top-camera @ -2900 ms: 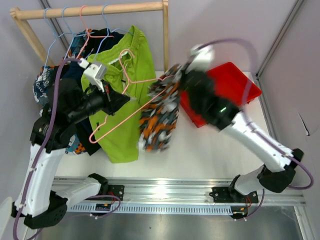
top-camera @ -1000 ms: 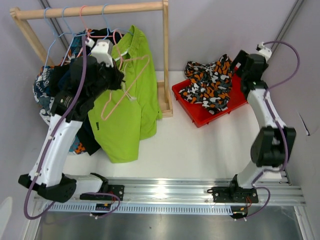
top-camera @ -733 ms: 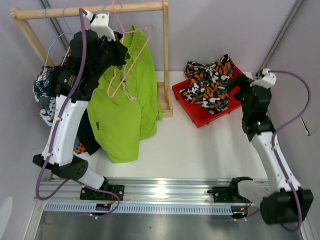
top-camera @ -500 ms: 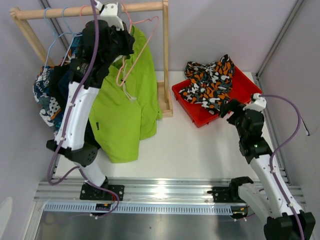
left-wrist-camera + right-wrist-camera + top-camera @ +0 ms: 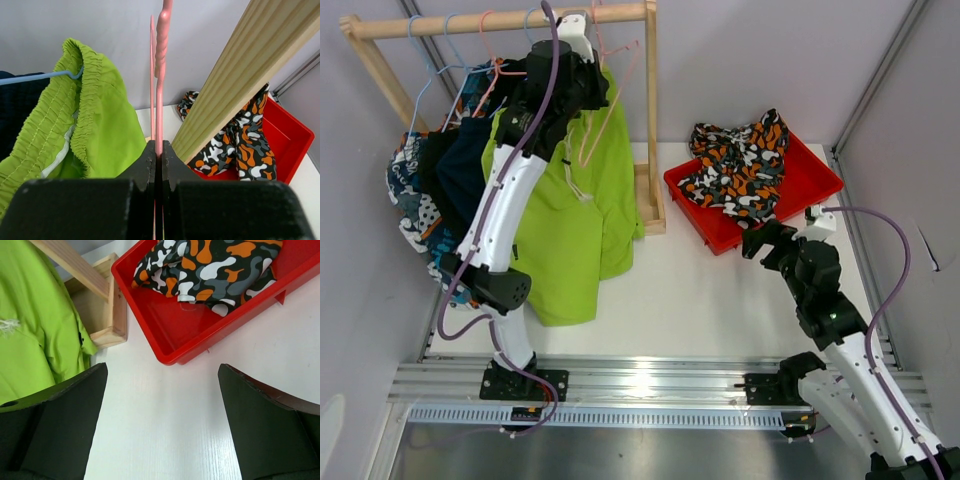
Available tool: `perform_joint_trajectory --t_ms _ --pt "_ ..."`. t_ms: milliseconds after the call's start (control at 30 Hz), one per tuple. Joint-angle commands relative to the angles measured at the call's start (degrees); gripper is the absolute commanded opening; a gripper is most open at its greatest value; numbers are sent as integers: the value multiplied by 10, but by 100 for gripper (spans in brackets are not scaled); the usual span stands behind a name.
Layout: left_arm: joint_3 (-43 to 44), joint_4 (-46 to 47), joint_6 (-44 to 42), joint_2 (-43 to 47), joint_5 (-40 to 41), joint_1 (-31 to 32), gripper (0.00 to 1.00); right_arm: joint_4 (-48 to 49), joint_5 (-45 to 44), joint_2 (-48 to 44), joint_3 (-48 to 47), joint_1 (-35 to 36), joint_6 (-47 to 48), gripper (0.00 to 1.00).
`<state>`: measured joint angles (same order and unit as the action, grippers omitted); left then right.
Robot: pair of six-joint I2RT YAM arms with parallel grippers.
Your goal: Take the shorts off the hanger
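Observation:
My left gripper point(image 5: 595, 92) is raised by the wooden rail point(image 5: 440, 22) and shut on the wire of a bare pink hanger point(image 5: 610, 90); the left wrist view shows the jaws point(image 5: 159, 150) clamped on the hanger point(image 5: 160, 75) beside the rail point(image 5: 240, 85). Lime green shorts point(image 5: 570, 230) hang on the rack, with dark navy shorts point(image 5: 470, 170) and blue patterned shorts point(image 5: 410, 200) to their left. The camouflage shorts point(image 5: 740, 165) lie in the red bin point(image 5: 815, 175). My right gripper point(image 5: 760, 240) is open and empty over the table, in front of the bin point(image 5: 175, 335).
The rack's wooden post and foot point(image 5: 652, 200) stand between the green shorts and the bin. Several blue and pink hangers hang on the rail at the left. A metal rail runs along the table's near edge.
My right gripper let go of the camouflage shorts into the red bin and drew back toward the near edge. My left arm lifted the bare pink hanger up to the wooden rail.

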<state>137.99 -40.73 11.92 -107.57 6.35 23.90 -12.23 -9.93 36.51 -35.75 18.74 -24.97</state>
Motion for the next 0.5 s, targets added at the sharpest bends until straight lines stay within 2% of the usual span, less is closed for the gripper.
perform_joint_trajectory --t_ms 0,33,100,133,233,333,467 --pt "31 21 0 29 6 2 0 -3 -12 -11 5 17 -17 99" --pt "27 15 -1 33 1 2 8 -3 -14 -11 6 21 -17 99" --pt "18 9 1 54 -12 2 31 -3 -19 -13 5 34 -17 99" --pt "9 6 1 65 -17 2 57 -4 -22 -12 5 38 -17 100" --pt "-16 0 -15 115 -5 2 79 -15 -36 -16 3 53 -20 99" --pt "-54 -4 -45 170 34 -3 92 -24 -44 -28 2 65 -21 99" --pt "-67 -24 -68 213 40 -32 96 -33 -47 -39 2 73 -21 99"
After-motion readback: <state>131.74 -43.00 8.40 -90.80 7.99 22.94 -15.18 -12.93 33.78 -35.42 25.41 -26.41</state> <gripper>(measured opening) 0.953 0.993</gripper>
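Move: The left hand holds the empty pink hanger by its neck; the rail it is hooked over runs about 9 cm above the hand and some 2 cm ahead. The green shorts' middle hangs about 8 cm left, roughly level fore and aft and 18 cm lower, with the blue hanger about 10 cm left, 1 cm ahead and 2 cm higher. The rack's post is 7 cm right, 2 cm ahead and 5 cm lower. From the right hand, the rail at the pink hook is about 20 cm ahead, 30 cm left and 30 cm up. Back, up and a little left, gathering speed, the left hand withdraws from the pink hanger once its fingers start to spread from nearly shut to almost wide open, letting go of the neck. It ends about 13 cm away, tipped up some 10 degrees. The empty right hand stays open and eases a couple of centimetres back and left. ##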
